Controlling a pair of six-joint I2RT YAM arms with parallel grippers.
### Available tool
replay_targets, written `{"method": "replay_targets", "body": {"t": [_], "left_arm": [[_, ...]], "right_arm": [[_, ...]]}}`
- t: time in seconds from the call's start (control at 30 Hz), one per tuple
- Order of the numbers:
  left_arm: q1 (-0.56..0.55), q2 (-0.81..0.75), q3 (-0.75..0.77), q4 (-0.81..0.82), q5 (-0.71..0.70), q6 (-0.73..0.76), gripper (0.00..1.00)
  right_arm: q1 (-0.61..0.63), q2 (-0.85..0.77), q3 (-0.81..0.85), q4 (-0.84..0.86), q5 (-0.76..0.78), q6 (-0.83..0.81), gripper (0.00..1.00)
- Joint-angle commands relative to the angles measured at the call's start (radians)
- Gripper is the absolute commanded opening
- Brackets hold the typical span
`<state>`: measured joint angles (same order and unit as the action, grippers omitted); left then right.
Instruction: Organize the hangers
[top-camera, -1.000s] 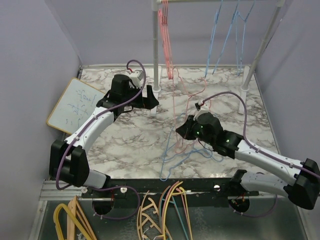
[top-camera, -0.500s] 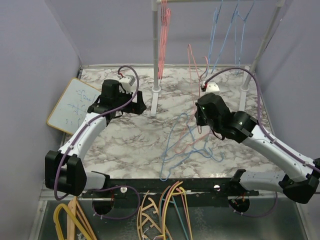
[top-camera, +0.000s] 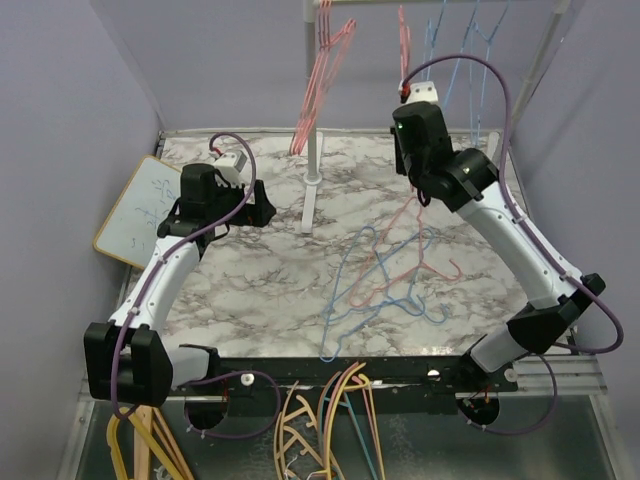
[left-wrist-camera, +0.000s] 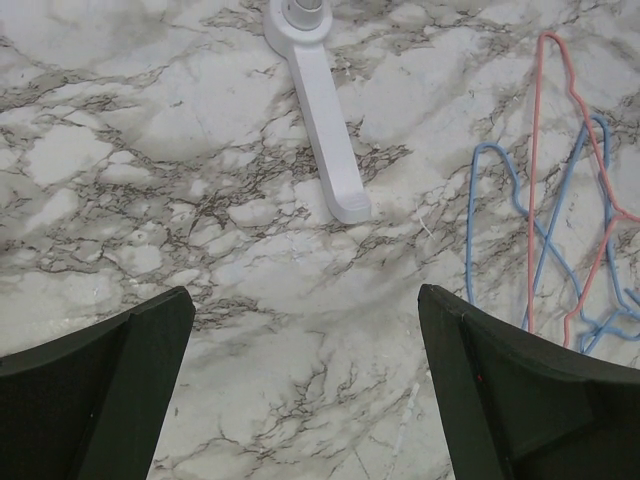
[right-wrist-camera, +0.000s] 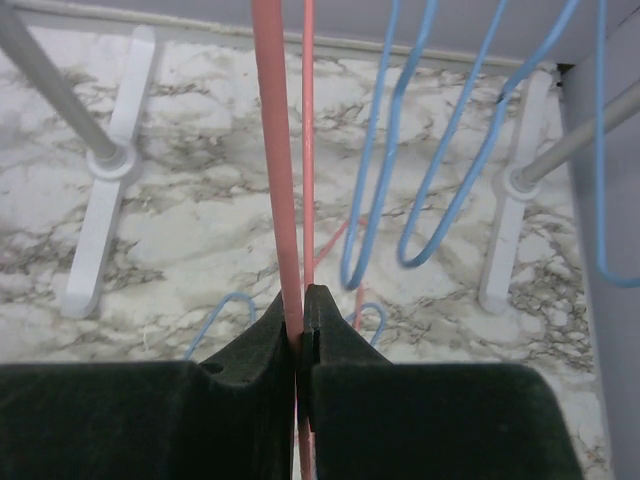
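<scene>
My right gripper (top-camera: 407, 98) is raised high at the back, near the rack's rail. It is shut (right-wrist-camera: 302, 300) on the wire of a pinkish red hanger (right-wrist-camera: 280, 150) that rises above it (top-camera: 403, 40). Light blue hangers (top-camera: 465, 60) hang on the rail to its right, and their loops (right-wrist-camera: 385, 200) show just behind the held wire. More pinkish red hangers (top-camera: 318, 80) hang tilted at the rail's left end. A tangle of blue and red hangers (top-camera: 380, 270) lies on the marble table (top-camera: 260, 290). My left gripper (top-camera: 264, 200) hovers open over bare marble (left-wrist-camera: 305, 310), with the tangle's edge (left-wrist-camera: 470, 230) to its right.
The rack's white left post (top-camera: 312, 150) and its foot (left-wrist-camera: 320, 110) stand just right of my left gripper. A small whiteboard (top-camera: 150, 205) leans at the table's left edge. Thicker yellow and orange hangers (top-camera: 320, 420) lie below the front edge. Purple walls close in three sides.
My right arm has lifted the pinkish red hanger from the table tangle up to the rail. My left arm has drawn back to the left. The red hangers on the rail have swung.
</scene>
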<state>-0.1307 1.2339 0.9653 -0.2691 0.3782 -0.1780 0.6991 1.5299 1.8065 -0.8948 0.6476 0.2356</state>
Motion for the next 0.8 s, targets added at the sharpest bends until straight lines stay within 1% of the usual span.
{"method": "replay_targets", "body": {"t": [0.0,0.13,0.27,0.37,0.43,0.53,0.77], "left_arm": [[0.013,-0.042,-0.001,0.040,0.035,-0.006,0.98],[0.022,-0.057,-0.018,0.051,0.051,-0.006,0.98],[0.024,-0.062,-0.026,0.059,0.063,-0.009,0.98],[0.025,-0.061,-0.027,0.062,0.071,-0.008,0.98],[0.026,-0.063,-0.030,0.065,0.087,-0.012,0.98],[0.029,-0.067,-0.035,0.068,0.098,-0.015,0.97],[0.052,-0.084,-0.050,0.073,0.104,-0.017,0.97]], "right_arm": [[-0.093,0.037,0.120,0.033,-0.045,-0.079,0.01],[-0.148,0.020,0.105,0.031,-0.053,-0.078,0.01],[-0.229,-0.018,0.065,0.029,-0.093,-0.078,0.01],[-0.263,-0.039,0.058,0.037,-0.108,-0.096,0.01],[-0.269,-0.031,0.080,0.032,-0.128,-0.101,0.01],[-0.268,-0.007,0.121,0.042,-0.242,-0.115,0.01],[-0.268,0.123,0.296,0.008,-0.391,-0.104,0.01]]}}
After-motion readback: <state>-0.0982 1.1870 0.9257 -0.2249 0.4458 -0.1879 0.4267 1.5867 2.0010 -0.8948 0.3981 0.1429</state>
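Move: The right hand already holds a pink hanger. The free stretch of rail lies roughly 15 cm ahead, 5 cm to the right and 12 cm above it. On the rail, the blue hangers hang around 15 cm ahead and 12 cm right, the hung pink hangers about 15 cm ahead and 14 cm left, both reaching down to about hand height. From the left hand, that rail stretch is some 15 cm ahead, 33 cm right and 26 cm higher. Still pinching the pink hanger in shut fingertips, the right hand carries it right along the rail by about 8 cm, towards the blue hangers, while edging forward. It then swings back left some 3 cm as it rises and pushes farther forward; a slight clockwise turn of the wrist is undone on the way back. ##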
